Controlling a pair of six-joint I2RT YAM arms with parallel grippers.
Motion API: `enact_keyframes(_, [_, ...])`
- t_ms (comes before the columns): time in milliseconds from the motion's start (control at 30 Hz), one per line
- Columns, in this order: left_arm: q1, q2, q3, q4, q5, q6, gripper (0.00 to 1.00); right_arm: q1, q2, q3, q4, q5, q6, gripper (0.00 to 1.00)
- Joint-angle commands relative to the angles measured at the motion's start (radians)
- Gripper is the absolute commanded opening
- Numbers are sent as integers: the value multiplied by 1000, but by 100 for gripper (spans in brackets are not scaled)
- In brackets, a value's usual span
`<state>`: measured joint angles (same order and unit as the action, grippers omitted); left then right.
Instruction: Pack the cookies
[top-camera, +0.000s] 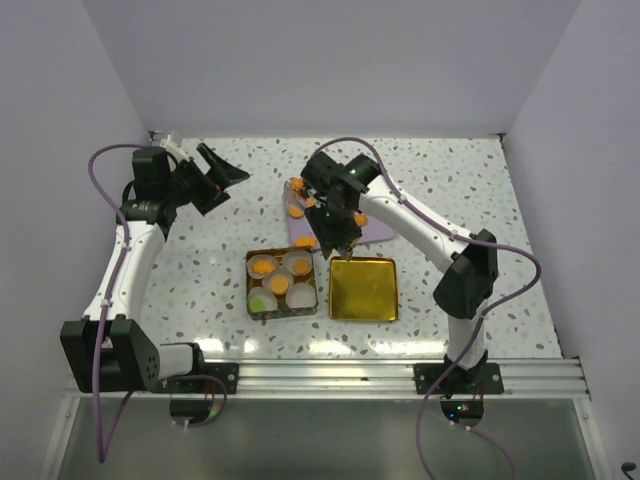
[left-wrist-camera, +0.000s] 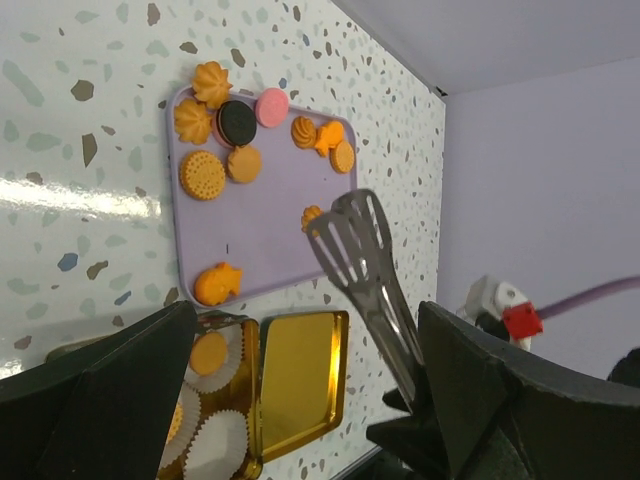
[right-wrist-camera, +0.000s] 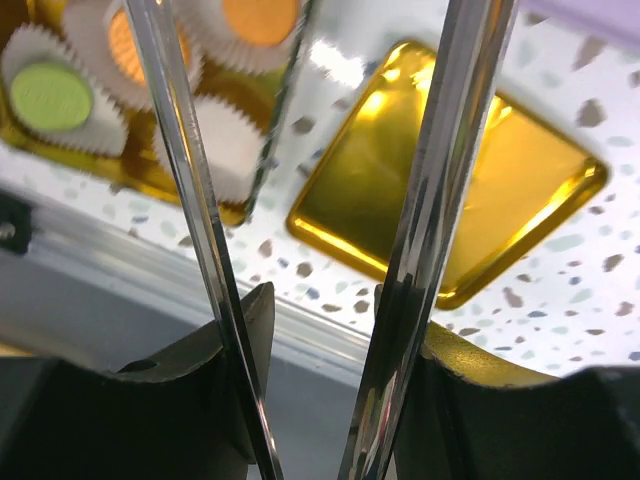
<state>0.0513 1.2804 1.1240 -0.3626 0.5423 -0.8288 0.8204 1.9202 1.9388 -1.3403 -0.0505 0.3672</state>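
Observation:
Several cookies lie on a purple tray (left-wrist-camera: 270, 230): a black one (left-wrist-camera: 237, 122), a pink one (left-wrist-camera: 271, 106), a round orange one (left-wrist-camera: 202, 174) and a fish-shaped one (left-wrist-camera: 217, 284). My right gripper (right-wrist-camera: 322, 310) is shut on metal tongs (left-wrist-camera: 365, 260), whose arms stand apart. The tong heads hover over the tray's near part beside a small orange cookie (left-wrist-camera: 312, 213). A gold tin (top-camera: 283, 283) holds paper cups, some with orange cookies (right-wrist-camera: 260, 18) and one with a green cookie (right-wrist-camera: 50, 95). My left gripper (left-wrist-camera: 308, 315) is wide open and holds nothing, raised at the back left (top-camera: 222, 180).
The tin's gold lid (top-camera: 363, 289) lies face up just right of the tin, below the right gripper (top-camera: 335, 215). The purple tray (top-camera: 375, 228) sits behind both. A metal rail runs along the table's near edge. White walls close in the back and sides.

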Motion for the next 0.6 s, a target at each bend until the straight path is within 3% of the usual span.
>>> enact_keyframes(0, [4,0,-10,79,41,-23,98,-36,81,93,-143,106,-51,47])
enact_keyframes(233, [4,10,-55,108,61,-23,98,-128,212,212,-172,147,-62,47])
enact_keyframes(567, [5,48,-41,105,76,5,98,-132,292,186,-165,104,-63,47])
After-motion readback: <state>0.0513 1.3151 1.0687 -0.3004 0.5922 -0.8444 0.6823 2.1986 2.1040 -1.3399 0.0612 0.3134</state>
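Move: My right hand holds the tongs, tips sticking out ahead and to its left. The black cookie is about 18 cm ahead, 6 cm left and 16 cm below that hand; the plain round cookie is some 3 cm back of it, the pink cookie about 4 cm to its right and 1 cm farther out. The fish cookie is roughly 6 cm ahead and 7 cm left of my right hand. From my left hand, the black cookie is some 5 cm ahead, 17 cm right and 25 cm below. I keep the tongs in my right hand, tips still apart, and carry them forward about 8 cm over the lilac tray, then sink some 6 cm as the forward travel dies out, bringing the tips down towards the black cookie and the round one beside it. My wrist tips about 10 degrees, left side dipping. My open left hand settles about 2 cm lower. ##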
